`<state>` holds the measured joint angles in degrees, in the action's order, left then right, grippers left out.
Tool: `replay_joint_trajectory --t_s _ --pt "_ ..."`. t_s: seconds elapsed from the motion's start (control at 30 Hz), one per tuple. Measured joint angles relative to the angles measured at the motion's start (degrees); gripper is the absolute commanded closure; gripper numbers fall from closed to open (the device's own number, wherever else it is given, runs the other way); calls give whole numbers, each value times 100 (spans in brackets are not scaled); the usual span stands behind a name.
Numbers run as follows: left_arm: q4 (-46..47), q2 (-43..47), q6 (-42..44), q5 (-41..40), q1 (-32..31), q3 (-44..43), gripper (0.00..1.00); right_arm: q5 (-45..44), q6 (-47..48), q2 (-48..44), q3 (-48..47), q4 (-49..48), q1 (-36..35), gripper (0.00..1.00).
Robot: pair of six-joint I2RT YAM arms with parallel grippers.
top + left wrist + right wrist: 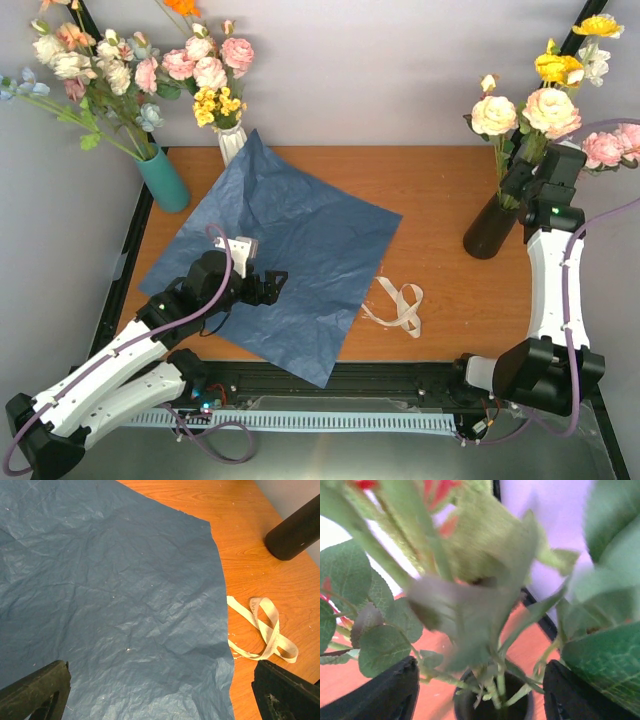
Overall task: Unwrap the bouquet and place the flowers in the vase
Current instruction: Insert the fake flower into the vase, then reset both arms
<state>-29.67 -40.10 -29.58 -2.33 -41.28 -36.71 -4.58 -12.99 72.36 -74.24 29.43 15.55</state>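
The flowers (pixel 540 105), pink, cream and yellow, stand with their green stems (pixel 501 682) down in the mouth of the dark vase (pixel 489 231) at the right of the table. My right gripper (pixel 522 178) hangs just above the vase (pixel 465 707), open, its two fingers (pixel 385 695) wide on either side of the stems and leaves. The bouquet's dark-blue paper (pixel 290 240) lies spread flat, and the beige ribbon (pixel 400 306) lies loose beside it. My left gripper (pixel 268 287) hovers open over the paper (pixel 115 590), holding nothing (pixel 160 689). In the left wrist view the ribbon (pixel 265 630) and the vase (pixel 295 530) show at the right.
A teal vase (pixel 165 180) with a pale bunch stands at the back left. Next to it is a white ribbed vase (pixel 231 142) with pink blooms. The wall runs close behind them. A black rail edges the table's near side (pixel 330 380).
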Motion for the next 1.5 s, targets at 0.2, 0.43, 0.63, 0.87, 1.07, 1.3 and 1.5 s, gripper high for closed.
replay_joint_trajectory --t_s 0.2,0.43,0.63,0.87,1.07,1.3,1.5 --pt "0 0 -2 0 0 4 1 238 -155 -254 -146 553 13 1" --pt "11 103 13 -52 0 4 0 1381 -98 -1231 -262 750 17 0" --pt "188 225 142 -579 0 -50 1 3224 -382 -2485 765 2 -24 0" --pt "1228 -127 863 -1231 503 -52 0 3628 -772 -3268 2581 -1237 -1342 0" --pt "2352 -960 1158 -1202 2100 90 1 2468 -212 -2570 3261 -1862 -2730 0" --pt "3904 -1808 1510 -1023 3353 608 1 872 800 -1351 3853 -3038 -2815 0" --pt "5364 -2470 1891 -94 4360 1458 1 140 1690 -396 4527 -4524 -2677 0"
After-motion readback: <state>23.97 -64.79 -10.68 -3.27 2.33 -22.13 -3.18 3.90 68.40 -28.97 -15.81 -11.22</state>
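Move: The black vase stands nearly under my opening right hand, its middle about 3 cm ahead, 3 cm left and 20 cm below, with its mouth some 10 cm down. The pink blooms hang about 11 cm to the right, a little ahead. The ribbon lies some 18 cm back, 24 cm left and 31 cm below. From my left hand the vase is about 19 cm ahead, 46 cm right and 9 cm lower. I finish opening my right fingers and let go of the pink flower's stem, back up and rise off the vase, sweep about 24 cm left while turning some 50 degrees counter-clockwise, then sink steeply with a forward and slightly rightward return, to low beside the vase. My empty left hand, still open, swings left and forward over the wrapping paper, about 25 cm, rising first, then dipping. ##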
